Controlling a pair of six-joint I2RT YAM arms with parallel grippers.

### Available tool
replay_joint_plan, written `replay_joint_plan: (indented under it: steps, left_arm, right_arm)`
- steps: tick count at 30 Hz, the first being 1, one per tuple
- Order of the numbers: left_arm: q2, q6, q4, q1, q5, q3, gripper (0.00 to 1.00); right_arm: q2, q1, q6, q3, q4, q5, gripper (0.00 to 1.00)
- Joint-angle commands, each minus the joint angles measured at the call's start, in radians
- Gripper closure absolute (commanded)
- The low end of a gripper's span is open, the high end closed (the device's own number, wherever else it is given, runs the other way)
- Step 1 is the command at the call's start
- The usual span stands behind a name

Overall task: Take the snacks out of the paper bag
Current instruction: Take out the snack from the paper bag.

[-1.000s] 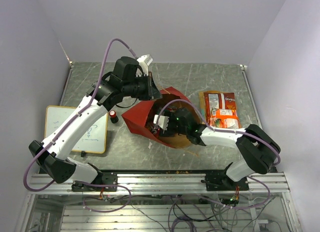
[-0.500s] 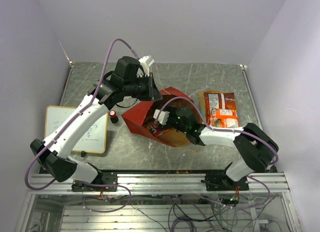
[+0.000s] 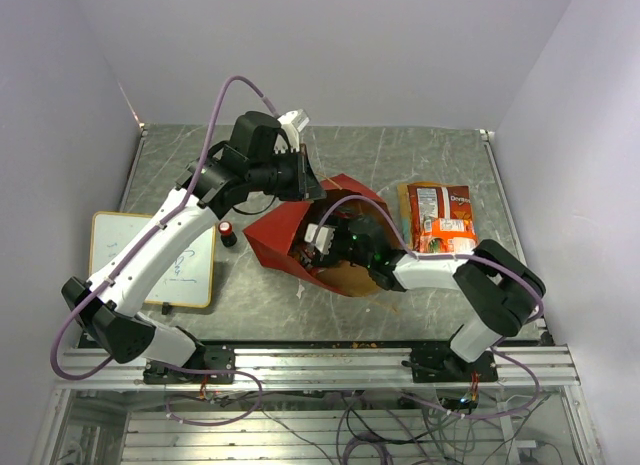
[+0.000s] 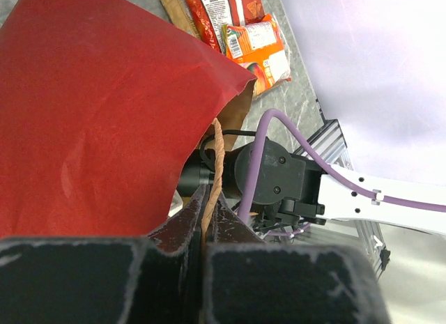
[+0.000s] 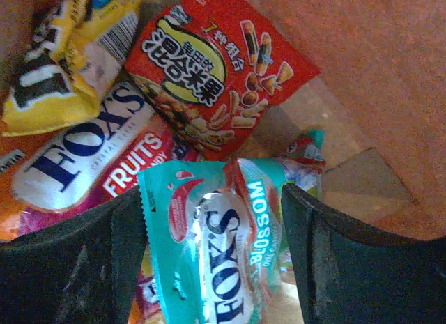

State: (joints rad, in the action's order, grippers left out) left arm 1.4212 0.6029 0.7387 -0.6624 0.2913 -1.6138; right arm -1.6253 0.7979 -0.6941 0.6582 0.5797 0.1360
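The paper bag point(image 3: 270, 235) lies on its side, red outside and brown inside, mouth toward the right arm. My left gripper point(image 3: 308, 180) is shut on its thin cord handle point(image 4: 218, 157) and holds the top edge up. My right gripper point(image 3: 318, 240) reaches inside the bag and stands open point(image 5: 212, 195). A teal Fox's packet point(image 5: 216, 247) lies between its fingers. Behind it sit a red snack packet point(image 5: 209, 73), a yellow packet point(image 5: 56, 66) and a Fox's Fruits packet point(image 5: 90, 164). A large orange chip bag point(image 3: 440, 220) lies outside on the table, to the right.
A yellow-framed whiteboard point(image 3: 150, 260) lies at the left of the table. A small red-and-black cylinder point(image 3: 228, 233) stands between it and the bag. The metal rail point(image 3: 330, 360) runs along the near edge.
My right gripper has pushed a little further left into the bag and its wrist has turned. The left gripper has kept its hold on the handle.
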Motion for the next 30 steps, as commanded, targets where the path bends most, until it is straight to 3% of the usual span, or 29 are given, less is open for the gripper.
replay_joint_plan:
  steps: [1, 6, 9, 14, 22, 25, 30]
  left_arm:
    - [0.006, 0.007, -0.016, 0.006, -0.004, -0.026, 0.93]
    - [0.009, 0.003, -0.008, 0.006, -0.004, -0.034, 0.93]
    - [0.010, 0.001, -0.005, 0.006, -0.005, -0.035, 0.93]
    - [0.017, -0.004, -0.001, 0.006, 0.001, -0.043, 0.93]
    - [0.025, -0.012, -0.009, 0.006, 0.000, -0.042, 0.93]
    - [0.021, -0.012, -0.025, 0.006, -0.004, -0.030, 0.93]
    - [0.036, -0.018, -0.033, 0.026, -0.006, -0.030, 0.93]
  right_arm:
    - [0.010, -0.003, 0.093, -0.018, 0.072, 0.071, 0.26]
    - [-0.060, -0.003, 0.081, 0.009, 0.127, -0.086, 0.32]
    - [-0.076, -0.004, 0.052, 0.023, 0.109, -0.095, 0.39]
    - [-0.096, -0.003, 0.074, 0.052, 0.084, -0.097, 0.66]
    - [0.013, -0.003, 0.116, 0.032, 0.023, -0.047, 0.93]
    - [0.076, -0.002, 0.166, 0.020, -0.017, -0.010, 0.99]
    - [0.195, -0.002, 0.267, -0.008, -0.096, 0.077, 1.00]
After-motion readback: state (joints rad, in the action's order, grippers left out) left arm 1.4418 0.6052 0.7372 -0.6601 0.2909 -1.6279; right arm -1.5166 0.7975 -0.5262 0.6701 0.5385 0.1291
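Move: The green Fox's packet lies right in front of the right hand's open fingers, its middle about 2 cm ahead, 2 cm left and 3 cm below. The red rice-cracker pack is some 4 cm ahead and 6 cm left of the hand, the purple Fox's Fruits packet about 3 cm back and 6 cm left, and the yellow packet roughly 2 cm back and 10 cm left, all a few centimetres lower. From the left hand, the green packet is about 5 cm ahead, 4 cm right and 27 cm below. Inside the paper bag the right hand eases forward and down by about 2 cm each over the green Fox's packet and shuts its wide-open fingers almost fully, pinching the packet's upper part between both tips. Then it rises some 5 cm while drawing back about 2 cm, the fingertips tipping up roughly 10 degrees and keeping their pinch, while the left hand stays nearly still and keeps hold of the bag's twisted handle. ##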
